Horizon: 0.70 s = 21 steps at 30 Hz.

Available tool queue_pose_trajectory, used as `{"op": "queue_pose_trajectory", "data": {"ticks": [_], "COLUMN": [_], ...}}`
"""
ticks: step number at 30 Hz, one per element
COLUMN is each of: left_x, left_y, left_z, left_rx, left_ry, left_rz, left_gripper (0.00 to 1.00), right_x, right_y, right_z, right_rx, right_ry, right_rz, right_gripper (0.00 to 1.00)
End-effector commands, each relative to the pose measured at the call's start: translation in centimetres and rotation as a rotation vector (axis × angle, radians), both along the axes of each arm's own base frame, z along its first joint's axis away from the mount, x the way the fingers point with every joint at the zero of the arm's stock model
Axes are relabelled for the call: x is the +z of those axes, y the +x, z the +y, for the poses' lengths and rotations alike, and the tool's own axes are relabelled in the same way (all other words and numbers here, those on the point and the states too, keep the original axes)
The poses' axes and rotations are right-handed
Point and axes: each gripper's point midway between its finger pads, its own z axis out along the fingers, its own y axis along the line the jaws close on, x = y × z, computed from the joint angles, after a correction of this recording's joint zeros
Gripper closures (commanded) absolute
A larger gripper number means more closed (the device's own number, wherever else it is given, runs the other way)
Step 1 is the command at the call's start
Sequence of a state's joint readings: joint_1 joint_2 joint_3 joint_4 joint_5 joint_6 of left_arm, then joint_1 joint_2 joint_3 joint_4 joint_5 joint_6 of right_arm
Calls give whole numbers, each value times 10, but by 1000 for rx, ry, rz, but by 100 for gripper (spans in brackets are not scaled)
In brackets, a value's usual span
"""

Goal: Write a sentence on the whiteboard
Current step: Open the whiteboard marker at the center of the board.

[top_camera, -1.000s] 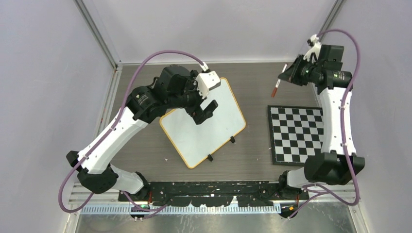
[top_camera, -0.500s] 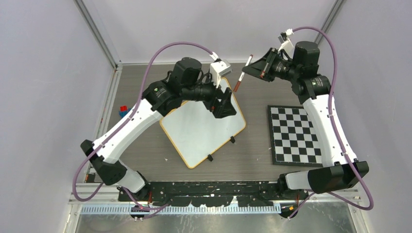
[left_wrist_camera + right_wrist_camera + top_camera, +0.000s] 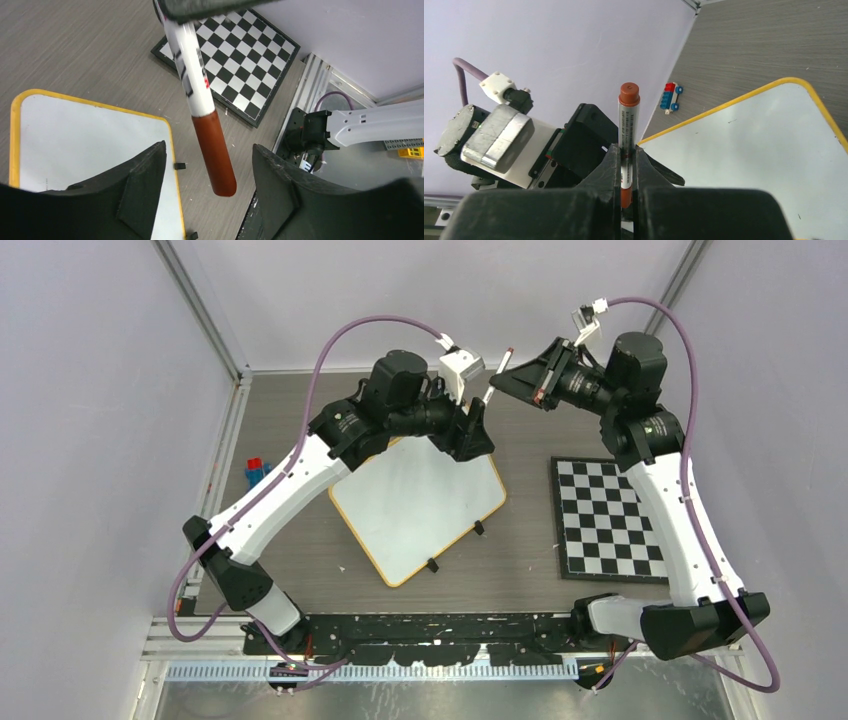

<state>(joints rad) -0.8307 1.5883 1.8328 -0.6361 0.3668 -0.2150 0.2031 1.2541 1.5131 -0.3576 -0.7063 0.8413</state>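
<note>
The whiteboard [image 3: 420,505] lies flat and tilted on the table, its face blank; no sentence shows on it. My right gripper [image 3: 500,383] is shut on a white marker [image 3: 497,380] with a red-brown cap, held in the air above the board's far corner. My left gripper [image 3: 476,428] is open, with the marker's capped end between its fingers. In the left wrist view the cap [image 3: 215,150] hangs between the two fingers [image 3: 145,185] with a gap on each side. In the right wrist view the marker [image 3: 628,120] stands clamped in my right gripper [image 3: 626,155], above the board [image 3: 764,150].
A black-and-white checkered mat [image 3: 610,515] lies right of the board and shows in the left wrist view [image 3: 240,55]. A small red-and-blue toy [image 3: 256,469] sits at the table's left edge. Metal frame posts and lilac walls close in the back.
My right arm swung left from the back right corner, carrying the marker over the board's far corner. My left gripper rose toward the back right and now brackets the marker's cap.
</note>
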Motion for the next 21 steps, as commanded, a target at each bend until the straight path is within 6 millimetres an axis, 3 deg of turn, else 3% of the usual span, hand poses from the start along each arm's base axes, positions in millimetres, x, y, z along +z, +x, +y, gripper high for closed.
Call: {"op": "queue_pose_trajectory", "data": {"ticks": [1,5,11,12,15,16,18,21], "left_x": [41,45,43,43,36,33,25,8], "left_y": [8,9,23,23,16,12,1,-26], "left_z": [5,8,19,20,27,31,40,53], "left_rx": [44,40,80,69,2,-26,-90,-254], "left_ry": [-95,-102,-101,-100,-75,-62,-33,46], "left_rz": [-93,-119,-129,-131,-148,-156,-170,-216], "left_gripper": [38,46,73,79,95,97,98,100], "right_x": [11,6,2,1,-7,-12,-20,-31], "right_y": [-11,-13,-18,-19,-26,-29,-38,-55], "right_z": [5,9,15,16,18,19,20,18], "right_rx": [36,56,101,114,165,192,251,331], "right_ry": [30,28,24,22,-1,-14,-36,-78], "right_rz": [-38,-35,-42,-48,-63,-61,-54,-42], "right_gripper": [100,100,99,92,51,43,36,34]}}
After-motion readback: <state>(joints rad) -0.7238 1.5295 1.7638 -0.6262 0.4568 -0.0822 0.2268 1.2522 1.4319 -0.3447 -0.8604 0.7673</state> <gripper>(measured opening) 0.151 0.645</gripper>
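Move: The brown cap of the upright marker is just ahead of the left fingers, about 2 cm forward and 2 cm up, roughly level sideways. The right hand already pinches the marker's body, with that cap some 5 cm below and 3 cm back of it, 1 cm to its left. From the left hand, the whiteboard lies about 36 cm below and 13 cm to the left, level fore and aft; the chessboard is 24 cm right, 4 cm back, equally low. Forward about 2 cm and slightly up goes the left hand, closing around the marker's brown cap; once shut on it, it swings left some 3 cm with the marker. The right hand first keeps its hold, easing down about 1 cm, then opens well, lets go of the body and moves down and back a couple of centimetres, drifting left and turning about 10 degrees counter-clockwise. ##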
